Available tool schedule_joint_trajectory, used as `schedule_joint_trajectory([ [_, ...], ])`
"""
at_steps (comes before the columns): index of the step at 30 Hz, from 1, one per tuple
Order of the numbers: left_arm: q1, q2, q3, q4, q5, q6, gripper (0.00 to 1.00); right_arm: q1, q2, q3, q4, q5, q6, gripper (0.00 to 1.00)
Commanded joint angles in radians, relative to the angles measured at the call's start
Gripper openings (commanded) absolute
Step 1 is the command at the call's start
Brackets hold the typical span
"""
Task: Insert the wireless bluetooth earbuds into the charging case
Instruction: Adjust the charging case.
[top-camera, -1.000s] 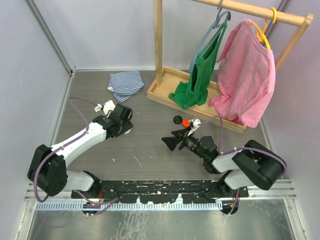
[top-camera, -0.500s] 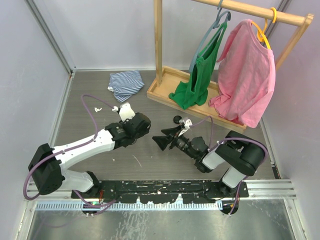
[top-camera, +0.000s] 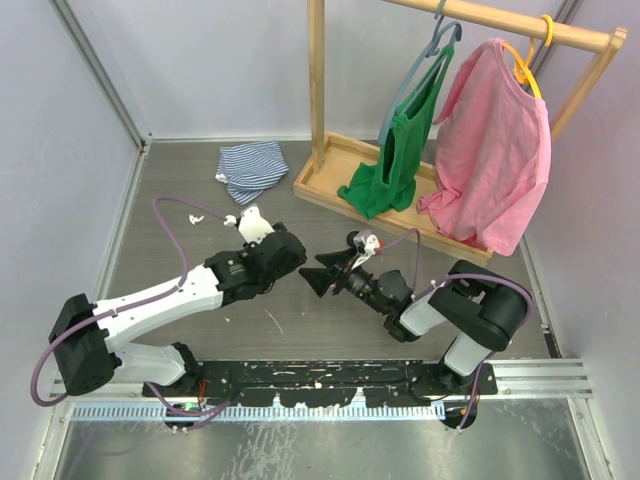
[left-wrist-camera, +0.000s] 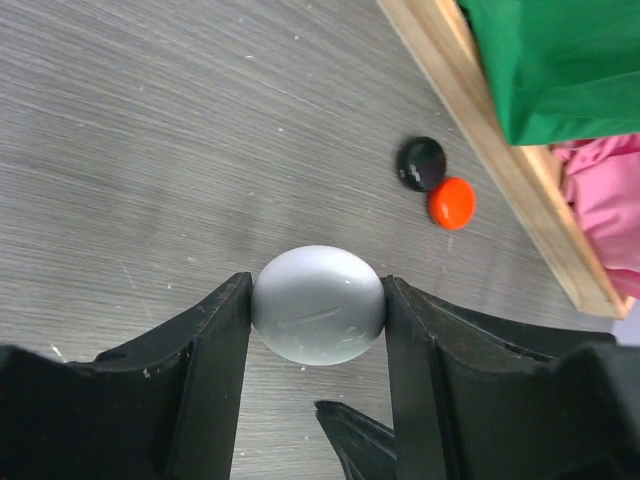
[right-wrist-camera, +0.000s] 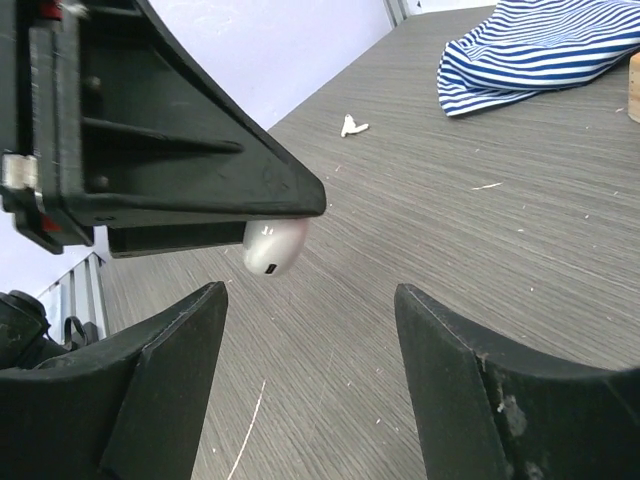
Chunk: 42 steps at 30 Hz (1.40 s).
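My left gripper (left-wrist-camera: 318, 288) is shut on the white egg-shaped charging case (left-wrist-camera: 318, 310), one finger on each side, held above the table near the middle (top-camera: 298, 262). My right gripper (right-wrist-camera: 310, 300) is open and faces it tip to tip. From the right wrist the case (right-wrist-camera: 272, 247) pokes out under the left finger, a small dark slot on its end, and sits up and left of the right jaws without touching them. A tiny white earbud-like piece (right-wrist-camera: 350, 125) lies on the table further back.
A black round puck (left-wrist-camera: 421, 163) and an orange one (left-wrist-camera: 452, 202) lie side by side beside the wooden rack base (left-wrist-camera: 470, 100). Green (top-camera: 395, 160) and pink (top-camera: 495, 150) garments hang on the rack. A striped cloth (top-camera: 252, 168) lies at the back.
The left arm has swung right to the table's middle, carrying the case. The right gripper has moved left to meet it, and its jaws have narrowed while staying open.
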Motion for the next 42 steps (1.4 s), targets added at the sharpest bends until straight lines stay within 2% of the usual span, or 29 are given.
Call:
schedule_joint_trajectory([
  [1,-0.017,-0.049,0.004,0.078,-0.035,-0.043,0.48,0.006,-0.009,0.032,0.185,0.012,-0.03,0.73],
  [12,-0.045,-0.045,-0.013,0.13,-0.008,-0.058,0.48,0.006,-0.033,0.055,0.185,0.002,-0.033,0.68],
  [17,-0.057,-0.051,-0.027,0.154,-0.003,-0.063,0.48,0.006,-0.035,0.056,0.185,0.024,-0.029,0.61],
  [26,-0.064,-0.073,-0.062,0.182,-0.006,-0.061,0.48,0.006,-0.068,0.049,0.185,0.021,-0.024,0.4],
  [29,-0.064,-0.088,-0.08,0.217,0.003,-0.041,0.5,0.006,-0.076,0.046,0.184,0.01,-0.026,0.28],
  [34,-0.064,-0.139,-0.132,0.311,0.003,0.035,0.58,0.003,-0.087,0.039,0.184,-0.008,-0.029,0.14],
  [42,-0.062,-0.234,-0.227,0.494,0.035,0.227,0.82,-0.019,-0.124,0.02,0.185,-0.054,-0.033,0.09],
])
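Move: Between the left hand's fingertips sits the white charging case, already held clear of the table; the right hand's open fingertips lie about 4 cm to the right, 2 cm back and 1 cm lower. From the right hand the charging case is some 4 cm left, 2 cm ahead and 1 cm up. On the table roughly 13 cm below the right hand, the black case lies about 10 cm ahead and 9 cm right, the orange case 9 cm ahead and 13 cm right. Bringing the charging case rightward about 2.5 cm and slightly up, rolling a little, the left hand feeds it between the right fingers. The right hand rises, closes from wide and pinches the case's sides; only then do the left fingers open and let go. The right keeps rising, about 3.5 cm in all, while the left also lifts and tips up some 10 degrees. ##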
